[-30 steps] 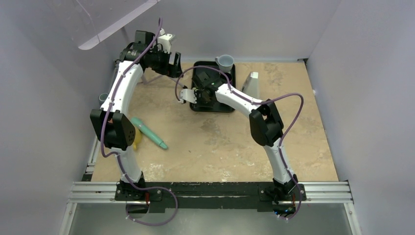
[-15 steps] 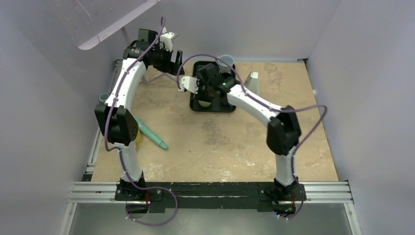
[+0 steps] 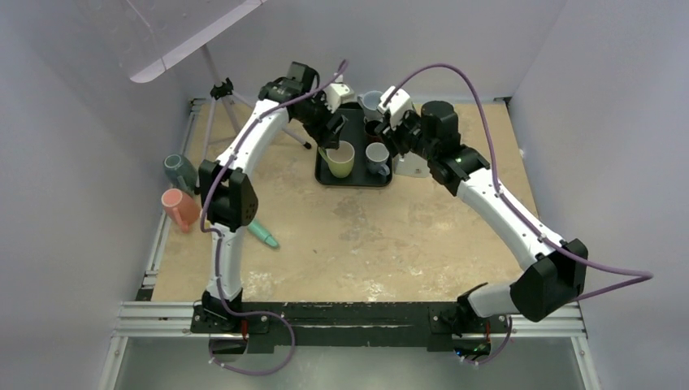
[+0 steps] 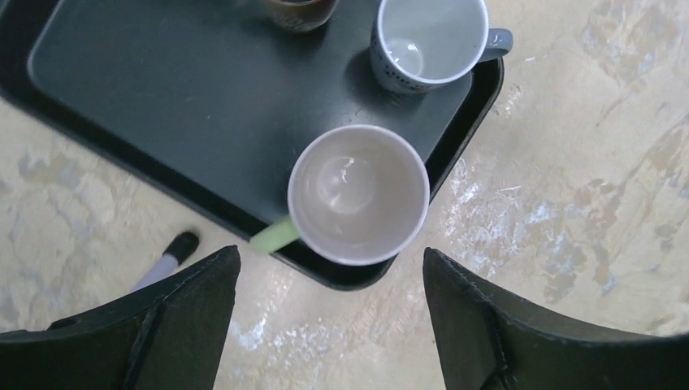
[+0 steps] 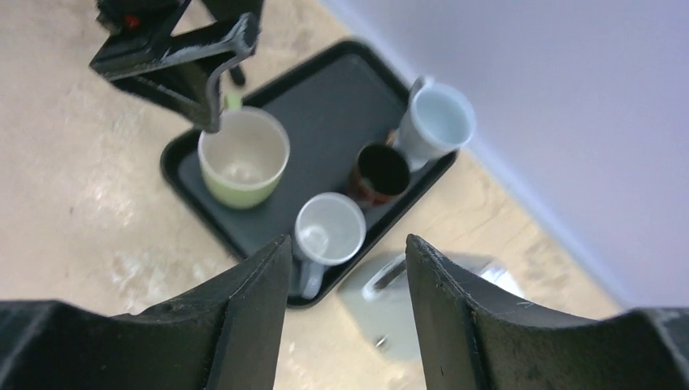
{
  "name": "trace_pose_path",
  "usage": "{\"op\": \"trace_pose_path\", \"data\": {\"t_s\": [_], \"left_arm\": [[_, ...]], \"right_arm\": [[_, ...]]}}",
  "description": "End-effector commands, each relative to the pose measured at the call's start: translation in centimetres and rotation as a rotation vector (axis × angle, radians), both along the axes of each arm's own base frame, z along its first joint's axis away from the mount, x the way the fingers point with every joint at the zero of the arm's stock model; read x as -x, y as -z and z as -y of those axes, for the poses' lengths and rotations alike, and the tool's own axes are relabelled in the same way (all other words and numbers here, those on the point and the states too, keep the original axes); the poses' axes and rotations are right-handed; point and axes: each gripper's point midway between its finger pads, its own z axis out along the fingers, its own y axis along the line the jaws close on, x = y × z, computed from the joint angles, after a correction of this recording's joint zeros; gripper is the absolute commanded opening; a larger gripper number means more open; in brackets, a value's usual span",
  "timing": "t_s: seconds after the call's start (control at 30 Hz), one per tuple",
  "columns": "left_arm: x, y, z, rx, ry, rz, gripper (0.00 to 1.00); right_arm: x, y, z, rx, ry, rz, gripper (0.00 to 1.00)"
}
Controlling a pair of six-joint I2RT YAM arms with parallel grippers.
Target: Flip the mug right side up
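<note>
A green mug (image 3: 341, 158) stands upright, mouth up, on the near left corner of the black tray (image 3: 355, 179); it also shows in the left wrist view (image 4: 359, 193) and the right wrist view (image 5: 244, 156). My left gripper (image 3: 328, 130) hangs open and empty just above it (image 4: 329, 253). My right gripper (image 3: 392, 134) is open and empty above a grey mug (image 5: 329, 230) at the tray's right edge. A dark mug (image 5: 379, 173) and a pale blue mug (image 5: 435, 118) also stand upright on the tray.
A teal mug (image 3: 179, 171) and a pink mug (image 3: 180, 208) stand at the table's left edge. A teal pen-like object (image 3: 258, 231) lies near them. A small tripod (image 3: 219, 89) stands back left. A grey metal block (image 3: 416, 162) sits right of the tray.
My left arm swung right to above the green mug. My right arm rose and moved to the right, uncovering the mugs. The teal and pink mugs at the left now show.
</note>
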Motion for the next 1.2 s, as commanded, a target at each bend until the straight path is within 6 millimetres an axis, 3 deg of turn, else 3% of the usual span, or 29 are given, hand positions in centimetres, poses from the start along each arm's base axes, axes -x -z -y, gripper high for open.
{"op": "trace_pose_path", "data": {"t_s": [0.0,0.23,0.4,0.5,0.6,0.63,0.67,0.8,0.97,1.17], "left_arm": [[-2.2,0.5,0.4,-0.101,0.107,0.139,0.86],[-3.4,4.2,1.2,-0.185,0.143,0.143,0.82],[-4.4,6.7,0.9,-0.224,0.120,0.134,0.72],[-4.8,7.0,1.2,-0.195,0.083,0.137,0.54],[-4.8,6.3,2.1,-0.132,0.061,0.143,0.12],[-5.0,6.0,2.2,-0.118,0.051,0.148,0.03],[-5.3,5.7,2.3,-0.109,0.037,0.157,0.00],[-7.8,4.9,1.3,-0.130,-0.049,0.224,0.00],[-14.4,3.3,-1.2,-0.152,-0.269,0.359,0.00],[-19.1,3.4,-1.2,-0.064,-0.339,0.494,0.00]], "right_arm": [[1.3,0.7,-0.2,-0.106,0.011,-0.044,0.57],[1.9,1.3,0.2,-0.096,0.015,-0.060,0.57],[2.0,1.2,0.2,-0.092,0.003,-0.054,0.57],[1.8,1.1,0.2,-0.085,0.006,-0.045,0.57],[1.7,0.9,0.1,-0.086,0.003,-0.039,0.57],[1.7,1.0,0.2,-0.085,0.005,-0.041,0.57],[1.6,1.0,0.2,-0.083,0.007,-0.042,0.57],[1.5,1.3,0.2,-0.077,0.007,-0.049,0.56],[1.5,2.4,-0.1,-0.059,-0.004,-0.092,0.56],[0.9,3.6,-0.5,-0.039,-0.002,-0.143,0.56]]}}
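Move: The light green mug, mouth up at the tray's near left corner, lies about 2 cm ahead of the left hand, 6 cm to its right and 13 cm below; its handle points left. The grey mug is some 10 cm right of it, level with it; the brown mug stands about 7 cm farther out and 8 cm right of it. From the right hand the green mug is roughly 9 cm ahead, 10 cm left and 27 cm down. The light green mug's rim, on the handle side, is what the open left fingers drop to, going down about 9 cm and slightly forward, then shutting to pinch it. The left hand then rises some 2 cm while carrying the mug about 10 cm forward along the tray's left side, fingertips tilting up and turning counter-clockwise. The right hand sinks about 5 cm overall, fingers still part-open. ##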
